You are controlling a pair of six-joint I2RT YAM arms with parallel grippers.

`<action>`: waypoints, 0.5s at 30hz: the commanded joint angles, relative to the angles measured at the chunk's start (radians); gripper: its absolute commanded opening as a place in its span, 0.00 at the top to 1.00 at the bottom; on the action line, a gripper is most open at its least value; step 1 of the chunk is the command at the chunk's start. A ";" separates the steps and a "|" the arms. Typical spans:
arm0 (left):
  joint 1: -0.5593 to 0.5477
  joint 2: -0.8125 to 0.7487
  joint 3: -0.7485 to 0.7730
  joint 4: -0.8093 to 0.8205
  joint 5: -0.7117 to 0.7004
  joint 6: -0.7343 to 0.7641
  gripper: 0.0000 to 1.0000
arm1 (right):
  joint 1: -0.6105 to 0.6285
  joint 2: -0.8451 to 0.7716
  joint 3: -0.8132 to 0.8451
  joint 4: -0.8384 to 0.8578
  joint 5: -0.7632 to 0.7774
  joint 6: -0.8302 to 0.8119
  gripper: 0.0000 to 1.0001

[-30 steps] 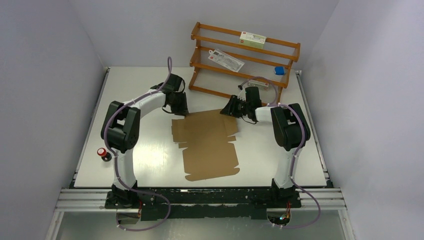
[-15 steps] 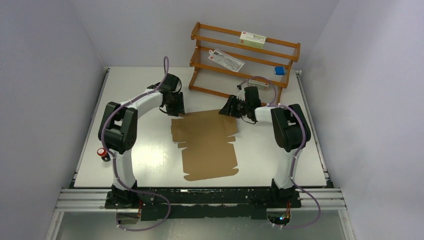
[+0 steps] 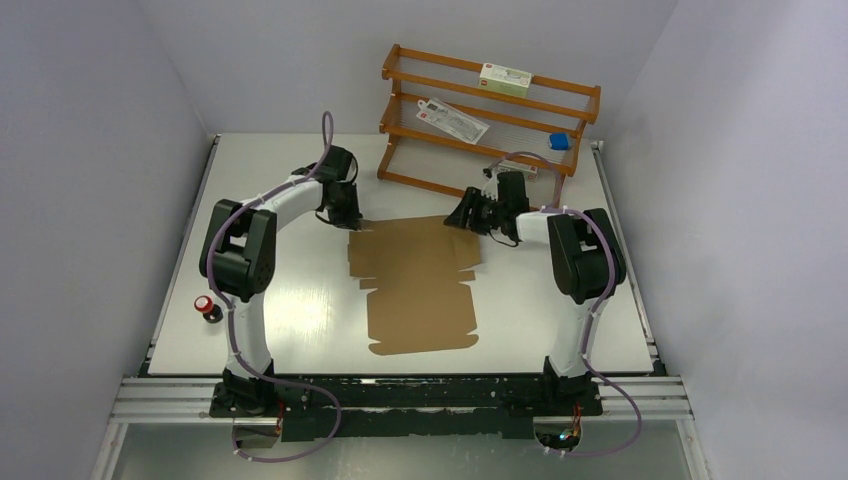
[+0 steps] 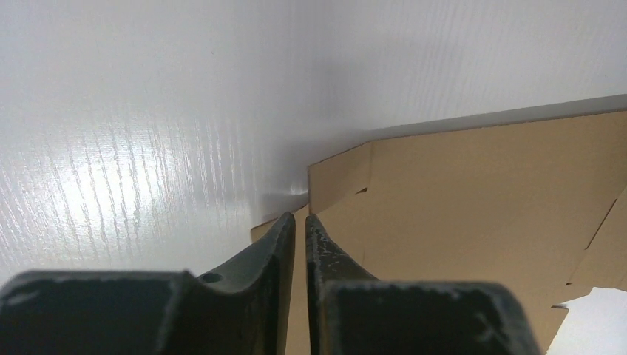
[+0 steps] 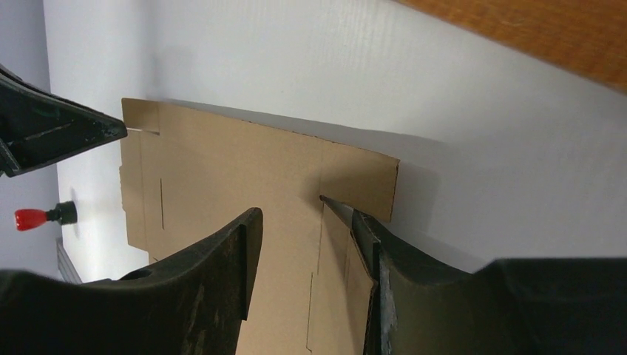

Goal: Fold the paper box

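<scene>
The paper box (image 3: 415,285) lies as a flat brown cardboard sheet in the middle of the table. My left gripper (image 3: 352,222) is at its far left corner. In the left wrist view the jaws (image 4: 299,217) leave only a thin slit, and the edge of the raised corner flap (image 4: 339,176) runs into it. My right gripper (image 3: 463,214) is at the far right corner and stands open (image 5: 290,205). One finger hangs over the sheet (image 5: 222,163). The other fingertip (image 5: 347,214) sits in the notch beside the corner flap (image 5: 362,185).
A wooden rack (image 3: 490,115) stands just behind the sheet and shows in the right wrist view (image 5: 547,37). It holds a white and green carton (image 3: 505,76), a flat packet (image 3: 453,118) and a blue item (image 3: 559,142). A small red-topped object (image 3: 207,306) stands at the left.
The left jaws narrowed at the far left corner. The right jaws have spread wider. The sheet has shifted slightly right.
</scene>
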 commanded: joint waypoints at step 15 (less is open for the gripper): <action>0.074 -0.216 -0.249 0.093 0.165 -0.010 0.43 | -0.035 -0.055 -0.118 -0.001 -0.043 0.027 0.46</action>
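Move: The paper box lies flat between the hands. Its left side flap has its middle about 6 cm back from the left hand, 1 cm right and 2 cm below; a small far-left corner tab is right at those fingertips, about 1 cm to their right, and the wide near panel some 20 cm back and 11 cm right. From the right hand, the right side flap is roughly 5 cm back, 3 cm right and 2 cm lower, while the rack's bottom rail runs 7 cm ahead and 3 cm right. The box's far-left corner tab comes free as the left fingers, nearly shut on it, close a touch more, then open to about half. That hand draws back some 3 cm and a little left, staying low, to bring the parted fingers over the left side flap's edge. The right hand keeps one fingertip in the slit by the right side flap, dragging the board just over 1 cm right, then about 1 cm back. ##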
